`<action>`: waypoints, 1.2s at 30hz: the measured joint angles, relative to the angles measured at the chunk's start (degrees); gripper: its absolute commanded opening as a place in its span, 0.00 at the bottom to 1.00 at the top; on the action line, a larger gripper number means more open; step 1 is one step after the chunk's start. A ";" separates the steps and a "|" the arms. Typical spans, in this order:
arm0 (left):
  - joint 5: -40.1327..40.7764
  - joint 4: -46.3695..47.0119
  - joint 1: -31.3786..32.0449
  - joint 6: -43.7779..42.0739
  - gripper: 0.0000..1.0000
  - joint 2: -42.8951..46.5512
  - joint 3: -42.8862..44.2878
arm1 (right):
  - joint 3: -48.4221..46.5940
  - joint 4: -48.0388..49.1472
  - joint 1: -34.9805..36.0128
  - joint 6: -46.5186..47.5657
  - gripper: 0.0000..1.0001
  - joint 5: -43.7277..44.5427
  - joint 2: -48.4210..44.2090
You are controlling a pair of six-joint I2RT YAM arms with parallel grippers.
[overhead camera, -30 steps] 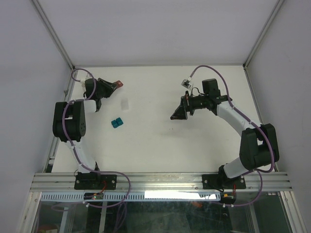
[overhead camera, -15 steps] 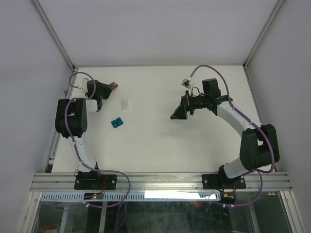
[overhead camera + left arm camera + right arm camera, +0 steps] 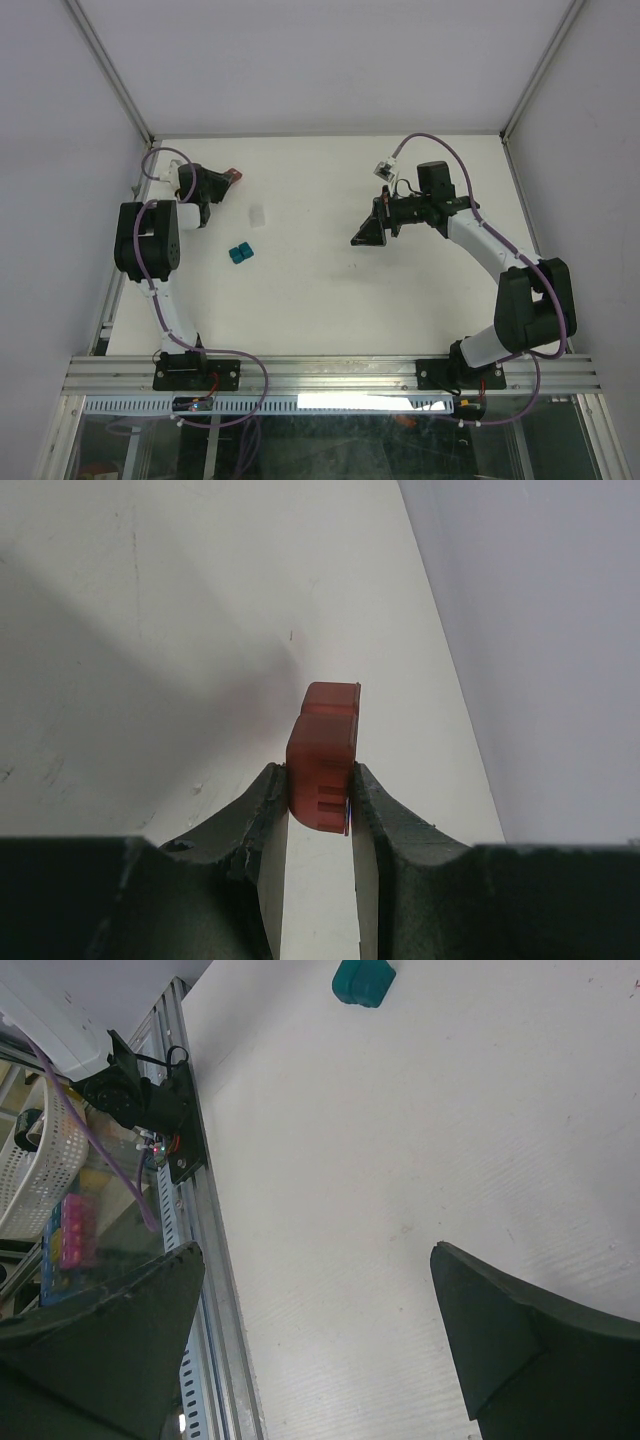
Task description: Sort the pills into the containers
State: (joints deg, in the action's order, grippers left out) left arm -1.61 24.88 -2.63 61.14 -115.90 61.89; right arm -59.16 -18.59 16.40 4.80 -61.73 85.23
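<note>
My left gripper (image 3: pixel 229 179) is at the table's far left, shut on the dark red container (image 3: pixel 236 175). In the left wrist view the container (image 3: pixel 322 755) stands pinched between both fingertips, just above the white table, with the gripper (image 3: pixel 319 782) around its lower half. The teal container (image 3: pixel 240 253) lies on the table nearer to me, and it also shows at the top of the right wrist view (image 3: pixel 363 982). My right gripper (image 3: pixel 366 236) hovers mid-table, open (image 3: pixel 316 1260), nothing between its fingers. The pills are out of view.
A small pale translucent object (image 3: pixel 258 214) lies between the two containers. The enclosure's left wall runs close beside the left gripper. An aluminium rail (image 3: pixel 195 1210) borders the near table edge, with a white basket (image 3: pixel 40 1160) below it.
The left gripper has drawn slightly to the left with the dark red container still in it. The right arm has barely moved.
</note>
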 measured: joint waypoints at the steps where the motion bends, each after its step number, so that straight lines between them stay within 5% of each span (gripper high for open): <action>1: 0.00 0.00 -0.09 0.02 0.18 -0.17 0.09 | 0.00 -0.02 0.00 0.00 1.00 0.00 0.00; 22: -0.42 -0.31 -0.59 0.61 0.31 -1.11 0.57 | 0.00 0.00 0.00 -0.02 0.99 0.00 0.00; 36: -0.39 -3.15 -1.22 0.83 0.64 -0.85 0.42 | 0.00 0.00 0.00 -0.04 1.00 0.00 0.00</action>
State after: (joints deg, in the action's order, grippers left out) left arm -2.00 21.74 -3.86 61.98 -116.75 62.30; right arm -59.16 -18.59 16.40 4.75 -61.73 85.23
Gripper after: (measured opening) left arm 0.576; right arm 0.994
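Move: The red two-day pill box is already held in the left fingertips, its middle about 2 cm ahead, 1 cm right and 1 cm below; its table spot is some 3 cm below the hand. The pill bottle stands about 15 cm left and 2 cm back; the clear container is 11 cm right, 11 cm back; the teal pill box 7 cm right, 23 cm back. From the right hand the red box is roughly 47 cm left, 25 cm ahead, 15 cm below. Down, slowly and only about 1.5 cm, the left hand lowers the red pill box to the table near its far left corner, drifting about 1 cm left. After an almost still spell its fingers spread from narrow to a little over half open, freeing the box, while the hand keeps sinking slightly, easing back and tipping down a few degrees. ##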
